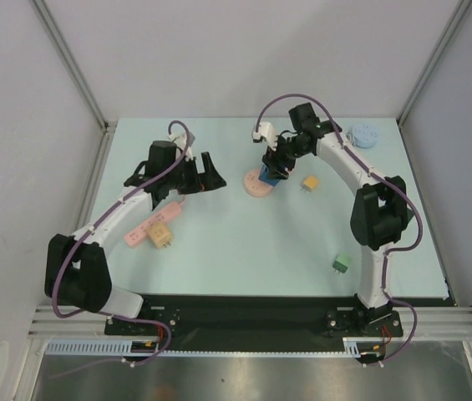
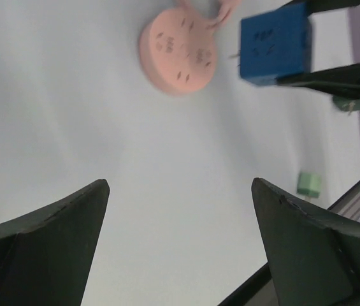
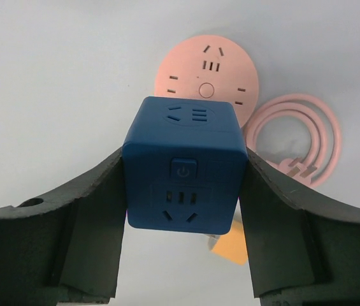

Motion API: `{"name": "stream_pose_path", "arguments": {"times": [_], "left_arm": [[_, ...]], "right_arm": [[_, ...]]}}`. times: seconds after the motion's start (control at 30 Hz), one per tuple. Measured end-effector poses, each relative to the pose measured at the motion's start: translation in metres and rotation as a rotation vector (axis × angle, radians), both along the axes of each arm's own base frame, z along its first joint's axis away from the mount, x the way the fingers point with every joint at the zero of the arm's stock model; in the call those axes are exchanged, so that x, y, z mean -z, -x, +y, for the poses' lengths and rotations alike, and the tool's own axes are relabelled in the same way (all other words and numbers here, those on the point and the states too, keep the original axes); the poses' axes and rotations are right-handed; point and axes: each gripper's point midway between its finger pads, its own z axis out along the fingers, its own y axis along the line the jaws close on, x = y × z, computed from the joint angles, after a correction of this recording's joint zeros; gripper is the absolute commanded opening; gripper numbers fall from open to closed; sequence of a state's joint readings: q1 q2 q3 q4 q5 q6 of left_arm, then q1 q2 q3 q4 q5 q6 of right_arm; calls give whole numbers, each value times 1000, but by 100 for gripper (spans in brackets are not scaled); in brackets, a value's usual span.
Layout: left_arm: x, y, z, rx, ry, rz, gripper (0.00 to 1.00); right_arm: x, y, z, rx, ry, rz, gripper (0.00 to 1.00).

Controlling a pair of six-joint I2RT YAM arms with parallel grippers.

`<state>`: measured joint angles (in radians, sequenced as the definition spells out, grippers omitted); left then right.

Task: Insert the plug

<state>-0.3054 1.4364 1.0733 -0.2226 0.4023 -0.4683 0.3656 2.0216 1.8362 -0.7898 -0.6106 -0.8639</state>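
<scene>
The plug is a blue cube adapter (image 3: 183, 172) with a power button and sockets on its faces. My right gripper (image 3: 185, 159) is shut on its two sides. It hangs well above the table beside a round pink socket disc (image 1: 255, 185), and its metal prongs point toward the disc (image 2: 180, 51). In the left wrist view the blue cube (image 2: 275, 43) stands apart from the disc. My left gripper (image 1: 206, 171) is open with nothing between its fingers, left of the disc.
The disc's pink coiled cable (image 3: 301, 137) lies next to it. A pink power strip (image 1: 154, 224) with a yellow plug (image 1: 161, 236) sits under my left arm. Also here: a yellow cube (image 1: 310, 182), a green cube (image 1: 341, 265), a blue round socket (image 1: 364, 134).
</scene>
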Motion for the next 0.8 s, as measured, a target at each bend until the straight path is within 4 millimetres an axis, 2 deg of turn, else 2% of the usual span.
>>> {"name": "stream_pose_path", "arguments": {"times": [0.1,0.23,0.47,0.63,0.8], "left_arm": [[27,13,13,-15,-86,76,100],[42,23,32,-61,-173,108,100],[20,26,43,-103,-189,38,100],[19,25,45,-112,-192,34,100],[18,23,49,-123,-190,35,100]], "right_arm": [[7,6,2,-45,40,-2,0],[20,9,6,-82,79,9,0],[45,-2,7,-99,145,6,0],[52,-17,4,-91,160,7,0],[52,-21,3,-94,153,15,0]]}}
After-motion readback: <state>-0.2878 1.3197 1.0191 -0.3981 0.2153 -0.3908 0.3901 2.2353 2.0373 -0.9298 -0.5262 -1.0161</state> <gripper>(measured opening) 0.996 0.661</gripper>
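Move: The right gripper already holds the blue plug. From its hand point, the round pink socket's middle lies about 2 cm ahead, 5 cm left and 13 cm below. At that same level are its coiled cord, some 8 cm ahead and 4 cm right, and the yellow adapter, about 2 cm ahead and 11 cm right. The socket is about 10 cm ahead of the empty left hand, 12 cm right and 17 cm lower. Lower the right gripper about 5 cm towards the pink socket, keeping hold of the blue plug; ease back slightly first, then bring it forward to finish some 2 cm farther out, tipping the fingers about 10 degrees more steeply down. Draw the open left gripper about 5 cm left and a little back, away from the socket, dipping and then partly rising. ##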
